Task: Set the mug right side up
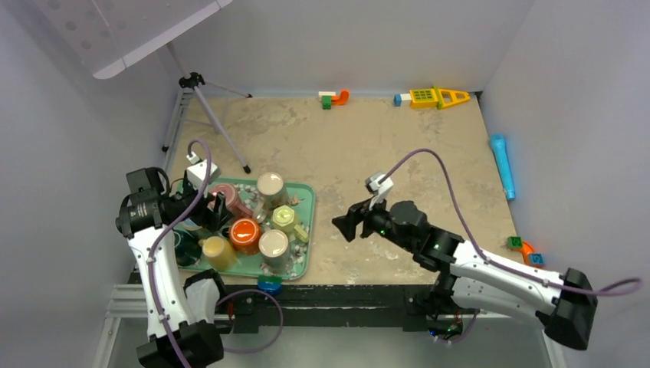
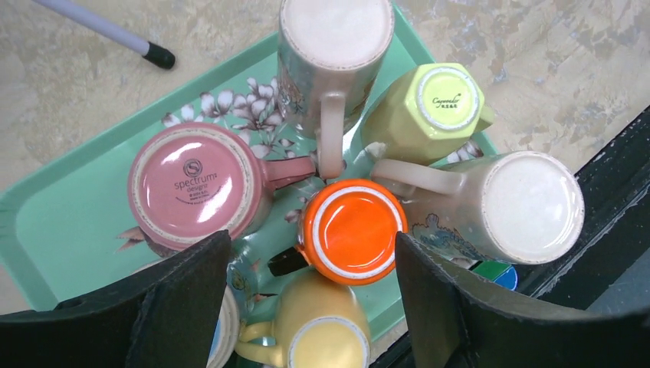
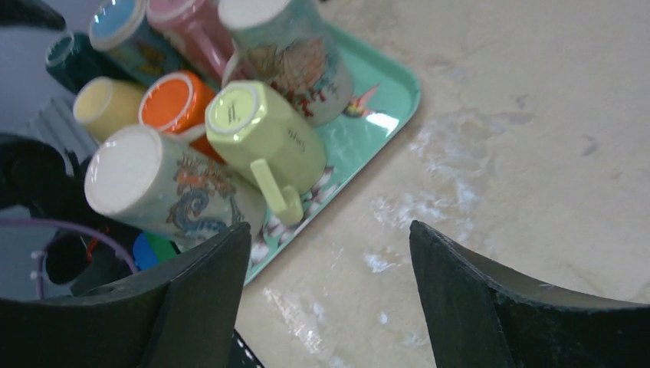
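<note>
Several mugs stand bottom up, packed together on a green floral tray [image 1: 310, 218]: an orange mug [image 2: 352, 230], a pink one [image 2: 192, 186], a lime one [image 2: 441, 100], a yellow one [image 2: 326, 337] and two cream ones [image 2: 529, 207]. My left gripper [image 2: 313, 239] hangs open above the tray. The orange mug's base lies between and below its fingers, with nothing gripped. My right gripper [image 3: 329, 228] is open over bare table just right of the tray [image 3: 391, 100]. The lime mug [image 3: 268, 138] and the orange mug [image 3: 172, 103] are up and to the left of it.
A tripod leg [image 1: 222, 126] reaches onto the table behind the tray. Toy pieces [image 1: 433, 97] lie along the back wall. A blue cylinder [image 1: 502, 165] and small blocks [image 1: 525, 249] sit at the right edge. A blue-green object [image 1: 268, 285] sits at the front edge below the tray.
</note>
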You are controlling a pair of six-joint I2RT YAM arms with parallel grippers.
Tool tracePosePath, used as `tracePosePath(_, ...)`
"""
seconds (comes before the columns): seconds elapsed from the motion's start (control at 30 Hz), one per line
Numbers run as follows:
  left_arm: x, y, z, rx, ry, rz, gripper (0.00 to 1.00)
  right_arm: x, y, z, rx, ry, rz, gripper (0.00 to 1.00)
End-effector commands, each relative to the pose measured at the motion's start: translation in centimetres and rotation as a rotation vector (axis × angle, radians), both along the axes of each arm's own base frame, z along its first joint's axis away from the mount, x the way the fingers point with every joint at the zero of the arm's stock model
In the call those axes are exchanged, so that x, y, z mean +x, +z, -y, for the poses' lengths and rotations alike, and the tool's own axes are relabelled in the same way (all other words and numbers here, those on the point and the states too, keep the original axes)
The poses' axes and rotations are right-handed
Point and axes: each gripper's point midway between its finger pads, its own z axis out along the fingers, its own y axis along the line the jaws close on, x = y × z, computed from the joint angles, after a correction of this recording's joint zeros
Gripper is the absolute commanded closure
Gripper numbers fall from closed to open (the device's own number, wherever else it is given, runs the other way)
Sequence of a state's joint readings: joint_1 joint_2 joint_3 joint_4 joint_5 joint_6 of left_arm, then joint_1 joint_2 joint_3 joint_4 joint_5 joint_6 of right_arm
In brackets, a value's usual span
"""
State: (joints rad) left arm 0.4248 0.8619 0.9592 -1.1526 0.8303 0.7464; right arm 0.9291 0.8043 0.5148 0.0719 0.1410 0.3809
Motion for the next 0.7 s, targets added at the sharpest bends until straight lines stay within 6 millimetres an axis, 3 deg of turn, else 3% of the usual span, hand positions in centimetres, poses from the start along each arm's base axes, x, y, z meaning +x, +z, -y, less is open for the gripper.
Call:
tracePosePath(0.0,-0.5,3.0,1.3,-0.001,-0.067,0.120,0.18,-0.6,-0.6,-3.4,-0.038,0.033,0.005,0.25)
tracePosePath(0.07,-0.7,3.5,1.4,-0.004,-0.067,0.129,0.17,-2.0,-0.9,-5.6,-0.047,0.092,0.012,0.31)
tracePosePath(0.2,-0.6,4.0,1.7,-0.026,-0.071,0.125,0.17,-4.5,0.2,-9.8,-0.038,0.169,0.079,0.32)
tracePosePath(0.37,0.1,4.4,1.7,-0.073,-0.060,0.097,0.17,-2.9,-3.5,-13.3,-0.141,0.132,0.036,0.34)
tracePosePath(0.4,0.2,4.5,1.8,-0.083,-0.060,0.095,0.17,-2.7,-5.2,-13.9,-0.187,0.132,0.016,0.34)
tracePosePath(0.47,0.2,4.7,1.9,-0.093,-0.059,0.093,0.17,-2.3,-6.8,-14.6,-0.231,0.125,-0.002,0.36)
tracePosePath(0.67,0.3,4.8,1.9,-0.099,-0.060,0.094,0.17,-1.5,-8.9,-15.3,-0.276,0.103,-0.016,0.40)
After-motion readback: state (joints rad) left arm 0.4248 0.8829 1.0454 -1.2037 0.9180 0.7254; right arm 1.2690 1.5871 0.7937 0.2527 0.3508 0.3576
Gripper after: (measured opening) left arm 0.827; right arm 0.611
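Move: The green mug I'm after stands about 17 cm left of my right hand, 2 cm ahead and some 13 cm lower, its handle sticking out back and towards me. From that mug, the near white mug is 3 cm farther left and 8 cm back, the orange mug 11 cm left and 4 cm back, the far white mug 4 cm left and 9 cm farther out. From my left hand the green mug lies about 15 cm right, 3 cm ahead, 13 cm down. I swing my open right hand left about 14 cm and down some 11 cm to the green mug's handle, drawing back roughly 5 cm on the way, then easing forward again and ending mostly in a drop. My fingers tip down some 20 degrees, turn slightly counter-clockwise and narrow partway to either side of the handle, without gripping it. My empty left hand rises about 3 cm, staying open. ##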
